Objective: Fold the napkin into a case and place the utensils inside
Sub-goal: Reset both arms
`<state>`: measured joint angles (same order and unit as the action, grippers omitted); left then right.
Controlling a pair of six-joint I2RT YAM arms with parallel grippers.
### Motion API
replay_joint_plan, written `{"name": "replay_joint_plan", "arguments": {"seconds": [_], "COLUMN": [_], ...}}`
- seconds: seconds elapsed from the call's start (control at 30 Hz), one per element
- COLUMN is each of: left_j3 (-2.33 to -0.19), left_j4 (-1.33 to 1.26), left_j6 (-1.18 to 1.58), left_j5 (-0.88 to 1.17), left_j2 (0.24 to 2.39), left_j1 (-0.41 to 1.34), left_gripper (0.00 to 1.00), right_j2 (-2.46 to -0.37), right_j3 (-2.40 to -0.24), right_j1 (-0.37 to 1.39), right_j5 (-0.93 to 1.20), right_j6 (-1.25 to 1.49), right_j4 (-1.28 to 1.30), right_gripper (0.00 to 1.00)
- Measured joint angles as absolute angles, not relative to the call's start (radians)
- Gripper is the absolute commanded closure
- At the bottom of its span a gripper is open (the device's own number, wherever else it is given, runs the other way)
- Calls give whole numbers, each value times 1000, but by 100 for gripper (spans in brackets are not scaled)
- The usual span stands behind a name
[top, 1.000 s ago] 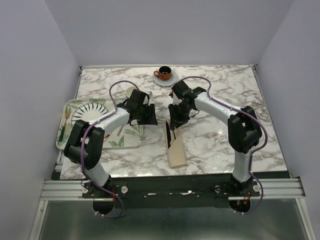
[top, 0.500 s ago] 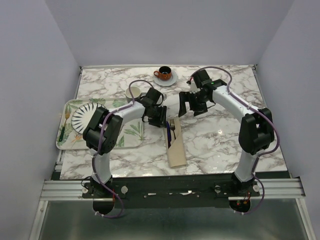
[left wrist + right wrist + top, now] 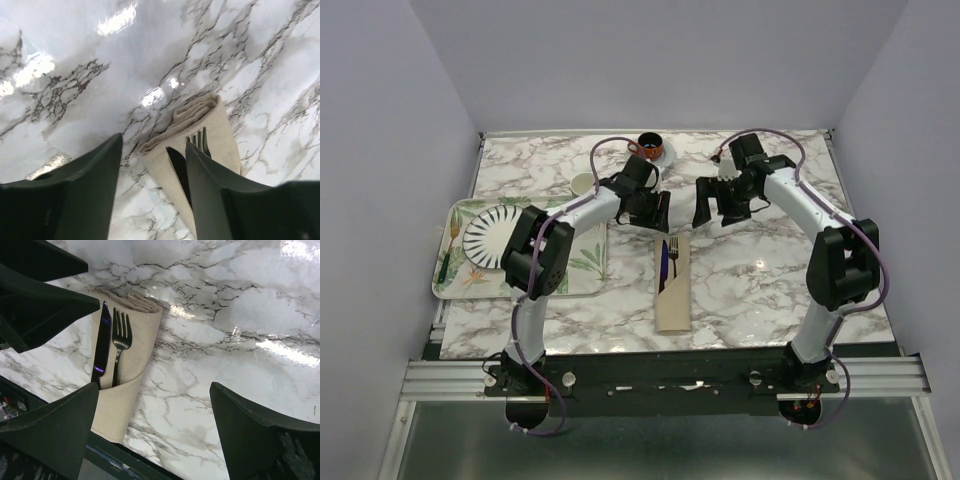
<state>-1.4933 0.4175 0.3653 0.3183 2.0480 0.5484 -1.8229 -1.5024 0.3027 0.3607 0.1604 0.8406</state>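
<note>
The napkin (image 3: pixel 672 296) lies folded as a narrow beige case near the table's front middle. The dark knife (image 3: pixel 663 265) and the silver fork (image 3: pixel 674 256) stick out of its pocket side by side, knife on the left. My left gripper (image 3: pixel 650 212) hangs open just behind the case's far end, holding nothing. The right gripper (image 3: pixel 718 205) is wide open and empty, behind and to the right of the case. In the left wrist view the gripper (image 3: pixel 154 142) frames the napkin (image 3: pixel 220 130), knife (image 3: pixel 177 165) and fork (image 3: pixel 200 140). The right wrist view shows napkin (image 3: pixel 135 350), knife (image 3: pixel 102 345), fork (image 3: pixel 120 340) near the gripper's left finger.
A leaf-printed tray (image 3: pixel 582 272) at the left carries a striped plate (image 3: pixel 495 235) and utensils along its left edge (image 3: pixel 450 240). An orange cup on a saucer (image 3: pixel 648 148) stands at the back middle, with a small pale cup (image 3: pixel 582 183) nearby.
The right gripper opened and drew back and to the right from the case, where knife and fork now show. The left gripper swung from near the tray to behind the case.
</note>
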Motion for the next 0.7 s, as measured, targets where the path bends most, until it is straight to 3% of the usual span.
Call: {"name": "replay_joint_plan", "arguments": {"seconds": [0.03,0.17,0.5,0.7], "left_j3": [-1513,-1530,-1696,-1746], "left_j4": [419,447,546,634], "left_j6": [343,270,139,105], "left_j5": [317,292,253,213], "left_j2": [2045,1991,1711,1614], "left_j1": [548,542,453,379], "left_gripper": [22,1,1,1], "right_j2": [-1822,-1800,-1602,-1455], "right_j3": [-1512,-1545,-1665,-1595], "right_j1": [293,254,69,46], "right_j5": [371,385,406,381], "right_j6": [144,70,-123,-154], "right_j4": [851,862,863,857], "right_gripper": [0,0,0,0]}}
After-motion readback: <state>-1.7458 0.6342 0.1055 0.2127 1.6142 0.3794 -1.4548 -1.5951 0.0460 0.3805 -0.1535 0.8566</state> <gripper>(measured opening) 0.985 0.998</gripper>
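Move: Behind both hands lies the folded napkin case with the knife and fork in it. Its middle is about 15 cm back, 4 cm right and 4 cm below the left hand, and roughly 13 cm back, 9 cm left and 10 cm below the right. From the left hand, the mug stands some 16 cm left and 6 cm ahead, the brown cup about 18 cm ahead and 2 cm left, and the fork head about 8 cm back and 4 cm right. Rising clear of the napkin case, both empty hands draw up and apart. The left climbs some 26 cm, drifting left over the tray side and slightly forward as its half-open fingers spread wide. The right, already wide open, lifts about 16 cm while swinging right, easing forward and then back. Both wrists tip their fingers up and forward by roughly 35 degrees. ##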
